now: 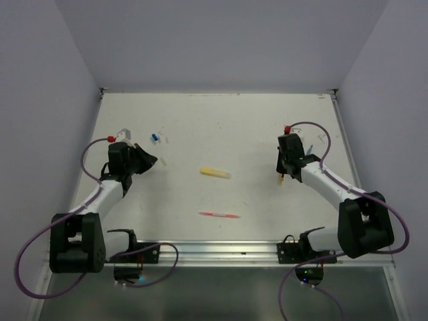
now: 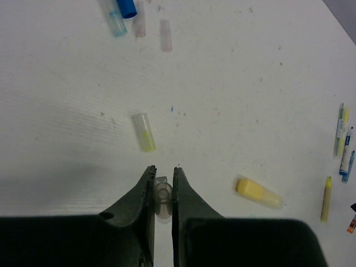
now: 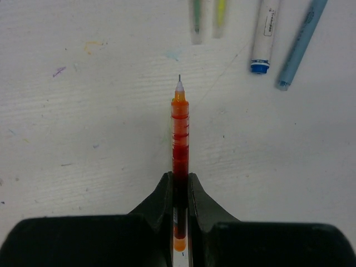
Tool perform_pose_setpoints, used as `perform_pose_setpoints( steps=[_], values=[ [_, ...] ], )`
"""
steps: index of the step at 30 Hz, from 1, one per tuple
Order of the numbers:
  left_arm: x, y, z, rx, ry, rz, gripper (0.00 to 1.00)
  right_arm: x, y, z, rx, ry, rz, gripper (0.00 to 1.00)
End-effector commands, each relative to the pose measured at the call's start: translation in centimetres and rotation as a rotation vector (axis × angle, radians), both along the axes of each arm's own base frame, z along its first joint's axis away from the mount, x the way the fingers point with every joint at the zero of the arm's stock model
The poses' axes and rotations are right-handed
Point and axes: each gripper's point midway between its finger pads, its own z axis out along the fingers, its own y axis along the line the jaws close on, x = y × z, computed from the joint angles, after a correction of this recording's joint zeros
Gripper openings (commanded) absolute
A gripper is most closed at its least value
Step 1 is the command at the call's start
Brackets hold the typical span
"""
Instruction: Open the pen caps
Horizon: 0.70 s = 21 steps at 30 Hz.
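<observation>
My left gripper (image 2: 163, 169) is shut on a small clear pen cap (image 2: 162, 196), held end-on between the jaws just above the table; in the top view the gripper (image 1: 150, 162) is at the left. My right gripper (image 3: 179, 177) is shut on an orange-red pen (image 3: 179, 130) whose bare tip points forward, uncapped; in the top view it (image 1: 284, 175) is at the right. Loose caps lie ahead of the left gripper: a yellow-green one (image 2: 144, 132), a blue one (image 2: 126, 6), a pale blue one (image 2: 114, 22) and a clear one (image 2: 165, 35).
A stubby yellow pen (image 1: 215, 172) and a thin red pen (image 1: 219, 215) lie mid-table. Ahead of the right gripper lie a white-and-blue pen (image 3: 266, 33), a light blue pen (image 3: 303, 41), and green (image 3: 196, 16) and yellow (image 3: 220, 14) ones. Walls enclose three sides.
</observation>
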Motion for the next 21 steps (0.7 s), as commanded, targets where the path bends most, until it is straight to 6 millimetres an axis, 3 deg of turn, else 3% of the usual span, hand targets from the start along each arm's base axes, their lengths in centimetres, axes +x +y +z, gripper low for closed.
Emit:
perform_pose_setpoints(
  steps=[1,6,11,21],
  values=[
    [0.4,0.8,-0.3,0.015,-0.018,-0.007,0.00,0.6,-0.5,0.3,0.012,-0.020,-0.009,0.00],
    [0.0,1.1,-1.8,-0.039,-0.005,0.010,0.00,0.2,-1.1,-1.7,0.000,0.036,-0.046,0.00],
    [0.1,0.4,-3.0,-0.088,0.022,-0.014,0.00,0.2,-1.1,-2.4,0.002,0.062,-0.066,0.00],
    [1.5,-0.4,-3.4,-0.151,0.019,-0.046,0.00,0.5,-1.5,-4.2,0.006,0.114,-0.099,0.00]
  ],
)
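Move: The spent yellow pen, beside which the held red-orange pen is to lie, is straight under the right hand, about 7 cm down. On the table beyond are the green pen, some 13 cm ahead and 3 right, and the blue pen, 8 ahead and 11 right. From the left hand, holding a clear cap, the yellow-tinted cap lies about 3 cm ahead, 1 right and 9 below; the pink cap is 11 ahead, 1 right, and the blue cap 12 ahead, 3 left. The red-orange pen, still pinched in the right fingers, is lowered about 5 cm towards the table, edging a little to the right so as to come down on the yellow pen's right side, while the wrist tips down slightly. Meanwhile the clear cap goes down some 5 cm in the left hand, towards the table just short of the yellow-tinted cap; both grippers keep their hold. ##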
